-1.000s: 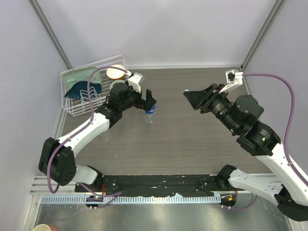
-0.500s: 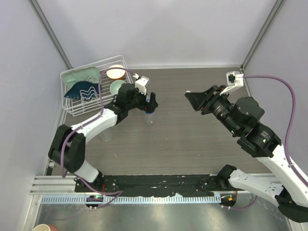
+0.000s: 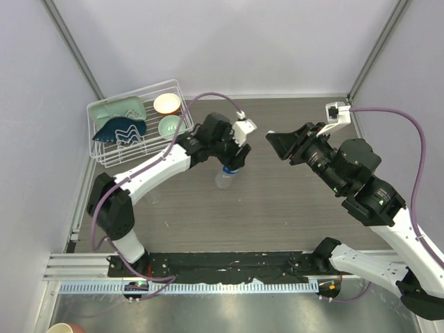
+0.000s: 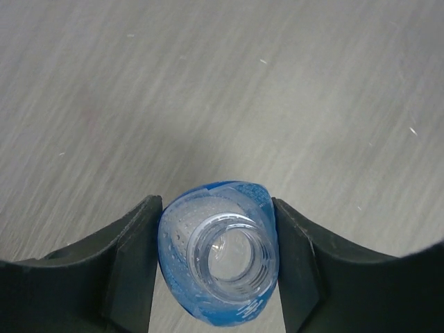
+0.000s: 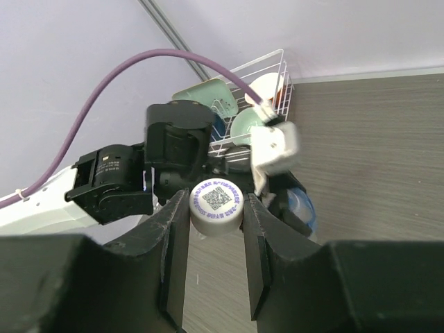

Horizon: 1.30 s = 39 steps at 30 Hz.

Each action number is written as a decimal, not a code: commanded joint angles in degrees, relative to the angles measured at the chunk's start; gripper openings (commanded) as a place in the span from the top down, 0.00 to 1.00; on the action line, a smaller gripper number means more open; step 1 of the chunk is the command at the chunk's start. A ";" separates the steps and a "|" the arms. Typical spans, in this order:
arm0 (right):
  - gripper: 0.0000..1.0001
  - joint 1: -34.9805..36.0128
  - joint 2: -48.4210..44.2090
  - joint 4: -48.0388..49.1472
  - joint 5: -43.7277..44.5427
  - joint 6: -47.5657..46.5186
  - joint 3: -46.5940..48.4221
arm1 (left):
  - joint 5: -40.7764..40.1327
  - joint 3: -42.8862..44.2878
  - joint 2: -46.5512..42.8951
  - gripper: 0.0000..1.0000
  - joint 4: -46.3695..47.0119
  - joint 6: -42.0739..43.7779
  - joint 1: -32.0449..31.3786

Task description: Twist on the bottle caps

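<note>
The blue-labelled clear bottle (image 4: pixel 218 260) stands uncapped between the fingers of my left gripper (image 4: pixel 216 267), its open threaded neck facing the wrist camera. Both pads press the label's sides, so the gripper is shut on it. From above, that bottle (image 3: pixel 225 178) sits mid-table under the left gripper (image 3: pixel 234 164), leaning a little. My right gripper (image 5: pixel 216 215) is shut on a white cap (image 5: pixel 216 205) with a printed code on top. It hovers to the right of the bottle (image 5: pixel 302 211), apart from it. From above, the right gripper (image 3: pixel 272 140) points left toward the left wrist.
A white wire dish rack (image 3: pixel 104 156) stands at the back left, holding a cream bowl (image 3: pixel 167 104), a green bowl (image 3: pixel 170 126) and green and blue dishes. Grey walls close in the table on three sides. The left wrist's cable arcs over the rack.
My left arm has swung right, away from the rack toward the table's middle, and its jaws have closed onto the blue-labelled bottle. The right arm has stayed put with the cap.
</note>
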 commanded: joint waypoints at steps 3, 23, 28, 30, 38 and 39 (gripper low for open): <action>0.94 0.13 0.75 -1.20 0.66 -1.30 5.63 | -2.85 14.63 9.12 0.61 -34.62 8.46 -8.56; 0.94 0.22 0.83 -6.04 4.97 -4.38 9.94 | -6.81 29.68 31.89 0.29 -40.27 11.53 -21.15; 0.94 0.22 1.45 -6.31 4.97 -5.17 9.94 | -7.78 25.12 27.60 0.00 -37.73 13.02 -21.15; 0.94 0.22 1.62 -6.22 4.97 -5.26 10.12 | -8.22 23.35 25.75 0.00 -37.02 13.47 -21.15; 0.94 0.22 3.11 -6.39 4.45 -5.70 10.73 | -12.17 17.65 15.74 0.00 -36.32 15.22 -21.15; 0.94 0.31 3.29 -6.57 4.27 -5.87 10.99 | -12.61 16.76 14.50 0.00 -35.70 15.31 -21.15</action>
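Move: The left hand already holds the uncapped blue-label bottle. The bare table spot it is bound for lies about 14 cm back, 2 cm right and 16 cm below. The capped bottle stands roughly 30 cm to this hand's left and 8 cm back, its middle some 8 cm lower. From the right hand, which already pinches the white cap, the blue-label bottle is about 11 cm ahead, 8 cm left and 25 cm below. The left hand lays the blue-label bottle on its side on the bare table and lets go. It swings back and down about 15 cm each way, drifting slightly right, rolling its left side up some 40 degrees and turning clockwise. The fingers then open wide and lift off about 4 cm. The right hand keeps its pinch on the cap, shifting a couple of centimetres up and right. ##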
